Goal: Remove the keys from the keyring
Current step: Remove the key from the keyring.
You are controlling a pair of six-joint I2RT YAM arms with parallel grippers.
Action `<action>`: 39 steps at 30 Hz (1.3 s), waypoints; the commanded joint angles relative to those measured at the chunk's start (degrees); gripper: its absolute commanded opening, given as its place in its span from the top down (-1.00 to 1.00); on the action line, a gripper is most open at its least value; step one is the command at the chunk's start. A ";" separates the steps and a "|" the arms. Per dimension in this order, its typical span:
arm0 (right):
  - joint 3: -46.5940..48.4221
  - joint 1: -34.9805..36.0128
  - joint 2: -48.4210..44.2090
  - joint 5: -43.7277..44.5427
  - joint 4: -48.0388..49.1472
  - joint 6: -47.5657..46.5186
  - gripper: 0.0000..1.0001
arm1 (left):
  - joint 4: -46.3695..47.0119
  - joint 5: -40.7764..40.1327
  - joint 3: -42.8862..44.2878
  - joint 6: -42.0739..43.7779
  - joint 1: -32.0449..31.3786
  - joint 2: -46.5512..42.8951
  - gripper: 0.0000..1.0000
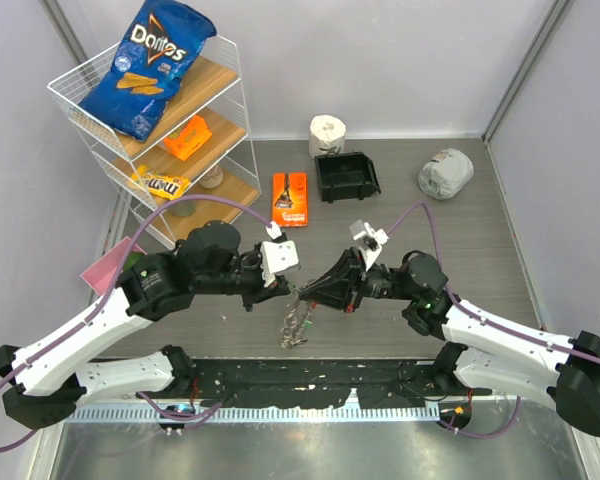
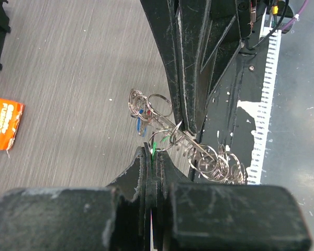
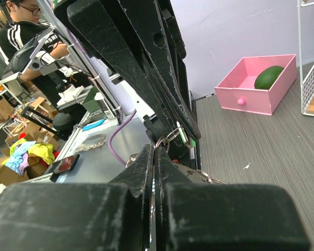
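Note:
The keyring (image 1: 295, 325), a silver loop fringed with many small rings, hangs between my two grippers well above the table. In the left wrist view the keyring (image 2: 209, 159) runs diagonally, with a blue-headed key (image 2: 139, 124) dangling at its far end. My left gripper (image 2: 150, 151) is shut on a green-headed key (image 2: 154, 146). My right gripper (image 3: 154, 149) is shut on the keyring's wire (image 3: 170, 137), facing the left gripper tip to tip. From above, the left gripper (image 1: 286, 287) and right gripper (image 1: 308, 291) almost touch. The other keys are hard to tell apart among the rings.
A wire shelf (image 1: 75, 95) with a Doritos bag (image 1: 155, 65) stands at the back left. An orange packet (image 1: 290, 198), a black bin (image 1: 346, 176), a paper roll (image 1: 327, 133) and a grey bundle (image 1: 445, 172) lie behind. A pink box (image 3: 256, 83) holds an avocado.

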 commanded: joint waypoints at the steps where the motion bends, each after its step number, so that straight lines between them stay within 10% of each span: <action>1: 2.16 1.99 0.56 -5.58 -0.13 0.35 0.90 | 6.25 -4.71 3.41 1.38 0.85 -1.06 1.00; 26: 8.13 2.17 7.16 -3.99 -12.96 -1.76 0.88 | 8.63 1.08 1.48 1.20 0.77 -2.73 1.00; 30: 7.78 2.25 5.06 -3.12 -13.40 -3.34 0.15 | 7.84 -0.93 1.13 1.20 0.77 -3.34 1.00; 39: 4.97 2.17 -0.75 2.49 -14.36 -7.30 -0.03 | 6.61 -2.25 0.42 0.77 0.77 -5.71 1.00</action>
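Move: The left hand already pinches the green key; from it the body of the keyring lies about 3 cm back, 2 cm right and 4 cm down. The right hand already pinches the keyring's edge rings: the green key is some 2 cm to its left and level in height and reach, the ring's body about 3 cm back and 4 cm down. The orange package lies on the table roughly 32 cm ahead of the left hand, no distance sideways, some 26 cm below. The right hand eases about 2 cm to the left and 2.5 cm down, its leftward-pointing fingers tipping down some 10 degrees, then opens them to about half and lets go of the keyring's edge rings, drawing back roughly 1 cm to the right with the jaws still around the ring. Meanwhile the left hand keeps its pinch on the green key and lifts it about 2 cm, drifting 1 cm left, away from the right fingers. ##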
